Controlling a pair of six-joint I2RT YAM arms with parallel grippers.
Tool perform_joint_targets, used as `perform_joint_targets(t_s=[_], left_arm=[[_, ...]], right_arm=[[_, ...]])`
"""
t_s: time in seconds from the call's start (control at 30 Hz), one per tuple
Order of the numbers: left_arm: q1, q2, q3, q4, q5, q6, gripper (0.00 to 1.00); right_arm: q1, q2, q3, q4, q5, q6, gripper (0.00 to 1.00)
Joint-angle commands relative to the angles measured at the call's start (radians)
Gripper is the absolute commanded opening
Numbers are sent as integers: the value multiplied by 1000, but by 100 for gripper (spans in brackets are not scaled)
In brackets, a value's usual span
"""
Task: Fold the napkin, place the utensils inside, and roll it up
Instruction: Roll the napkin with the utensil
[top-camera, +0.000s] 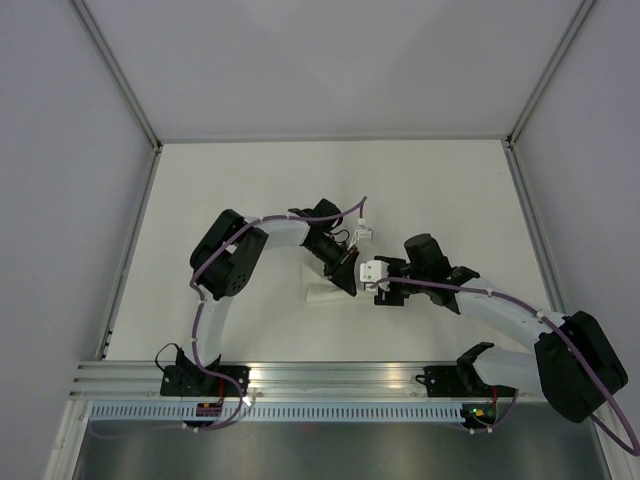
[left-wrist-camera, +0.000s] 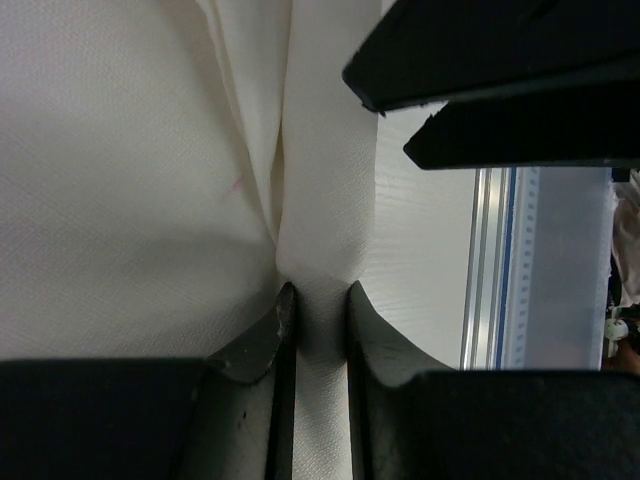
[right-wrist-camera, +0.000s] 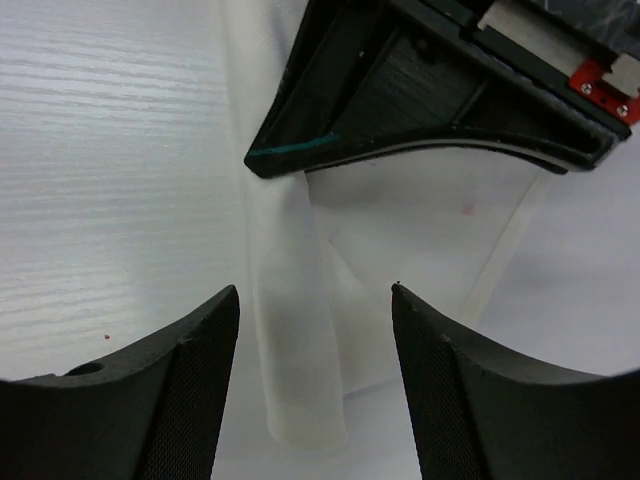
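The napkin (top-camera: 322, 293) is a partly spread white cloth with a rolled edge on the table, mostly covered by both grippers in the top view. My left gripper (left-wrist-camera: 320, 295) is shut on a rolled part of the napkin (left-wrist-camera: 320, 200), which is pinched between its fingers. My right gripper (right-wrist-camera: 315, 295) is open, its fingers standing either side of the roll's end (right-wrist-camera: 295, 340) without touching it. The two grippers are close together: the left gripper (right-wrist-camera: 400, 90) fills the top of the right wrist view, and the right one's fingers (left-wrist-camera: 500, 60) show in the left wrist view. The utensils are hidden.
The white table (top-camera: 450, 200) is boxed in by grey walls with metal posts at the back corners. An aluminium rail (top-camera: 340, 380) runs along the near edge, holding both arm bases. Purple cables run along the arms.
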Motion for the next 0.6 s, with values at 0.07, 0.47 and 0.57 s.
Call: perform_joint_targets(t_s=[0.07,0.47,0.57], left_arm=[[1,71,7,-92,-81,31,2],[5,48,2,-109,-93,56,2],[5,30,1,-112,-115,62,2]], right_arm=[[84,4,-26,38,63,-1,68],[140,141,-75,228,218,-42,53],[138,153,-55,204,207,-38,34]])
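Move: The right hand, fingers open, is above the rolled near edge of the napkin; the stretch it goes for lies about 4 cm below and 1 cm to the left. The left gripper, pinching the same roll, is some 8 cm to the right hand's left and 4 cm lower. The napkin's flat part lies about 8 cm ahead and 6 cm left. From the left hand, that stretch is roughly 7 cm to the right, level with it. The right hand sinks about 4 cm onto the napkin roll and pinches it; the left keeps its pinch. ##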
